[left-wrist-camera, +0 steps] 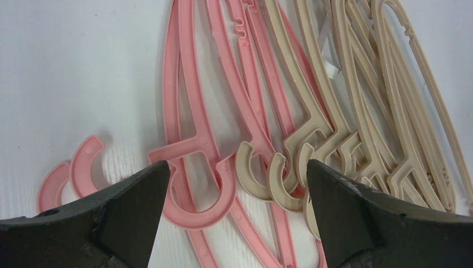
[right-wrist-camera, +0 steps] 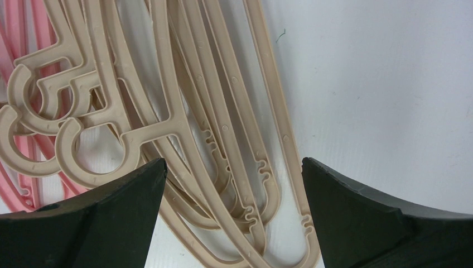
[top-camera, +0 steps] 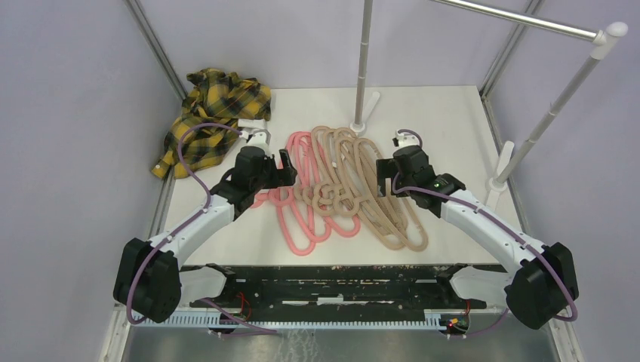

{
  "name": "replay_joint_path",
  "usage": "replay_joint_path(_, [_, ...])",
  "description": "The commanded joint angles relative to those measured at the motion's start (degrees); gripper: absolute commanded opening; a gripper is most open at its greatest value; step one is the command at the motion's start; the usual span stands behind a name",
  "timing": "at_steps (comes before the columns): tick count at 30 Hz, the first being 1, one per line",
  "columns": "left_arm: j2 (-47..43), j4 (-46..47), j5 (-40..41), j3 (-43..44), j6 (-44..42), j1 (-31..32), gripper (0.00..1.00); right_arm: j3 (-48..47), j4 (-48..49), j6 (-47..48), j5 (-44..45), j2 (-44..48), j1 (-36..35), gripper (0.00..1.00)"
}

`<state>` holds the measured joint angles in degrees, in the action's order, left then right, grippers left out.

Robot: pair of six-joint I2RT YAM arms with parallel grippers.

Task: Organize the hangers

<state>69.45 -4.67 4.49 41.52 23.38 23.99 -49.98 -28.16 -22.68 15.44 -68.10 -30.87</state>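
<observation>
A heap of hangers lies flat on the white table. A few pink hangers lie on the left and several beige hangers on the right, overlapping in the middle. My left gripper is open and empty over the pink side. In the left wrist view a pink hook and beige hooks lie below its spread jaws. My right gripper is open and empty over the beige side. In the right wrist view beige hanger ends lie below its jaws.
A yellow plaid shirt lies crumpled at the table's back left corner. A clothes rack stands at the back, with one upright pole, a slanted pole on the right and a top rail.
</observation>
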Motion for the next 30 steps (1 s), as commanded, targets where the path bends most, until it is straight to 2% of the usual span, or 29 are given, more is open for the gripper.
replay_joint_path(1, [-1.9, 0.9, 1.3, 1.5, 1.1, 0.1, 0.99, -3.3, -0.5, 0.4, 2.6, 1.7, -0.2, 1.00])
replay_joint_path(9, [-2.3, 0.4, 1.5, 1.1, 1.1, 0.0, 0.99, 3.9, 6.3, 3.9, -3.8, 6.8, -0.2, 0.99])
replay_joint_path(13, [-2.5, 0.4, 1.8, 0.6, 1.5, 0.0, 0.99, 2.9, 2.9, 4.5, -4.4, 3.1, -1.6, 0.88])
replay_joint_path(18, [-2.4, 0.8, 1.8, 0.1, 2.3, 0.0, 0.99, 4.5, -0.3, 2.7, -1.9, 0.9, -7.9, 0.72])
replay_joint_path(24, [-2.0, 1.4, 2.0, -0.9, 2.9, 0.0, 0.99, 10.5, 0.1, -0.7, -2.1, 2.0, -10.9, 0.67])
replay_joint_path(30, [-1.9, 1.8, 1.8, -1.4, 3.2, 0.0, 0.99, 9.7, 0.2, -1.5, -1.3, 0.1, -11.1, 0.65])
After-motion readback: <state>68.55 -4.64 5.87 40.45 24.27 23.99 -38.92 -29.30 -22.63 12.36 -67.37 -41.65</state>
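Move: The near end of the uppermost beige hanger is what the right hand heads for, roughly 8 cm back, 3 cm to its right and 9 cm below. That hanger's own hook lies about 12 cm to the hand's left and 1 cm ahead. Another beige hanger's end is some 9 cm back and 1 cm left, and the pink near loop 5 cm back and 10 cm left. From the left hand the aimed-at end is about 12 cm back, 31 cm right. The uppermost beige hanger's long lower bar, close to its near end, is what the right hand comes down over: after a small lift of about 1 cm it swings back towards the table's front edge and down, some 8 cm and 7 cm, drifting slightly left. The wrist turns counter-clockwise and tips further down by roughly 10 degrees, while the fingers narrow from wide open to about two thirds. ##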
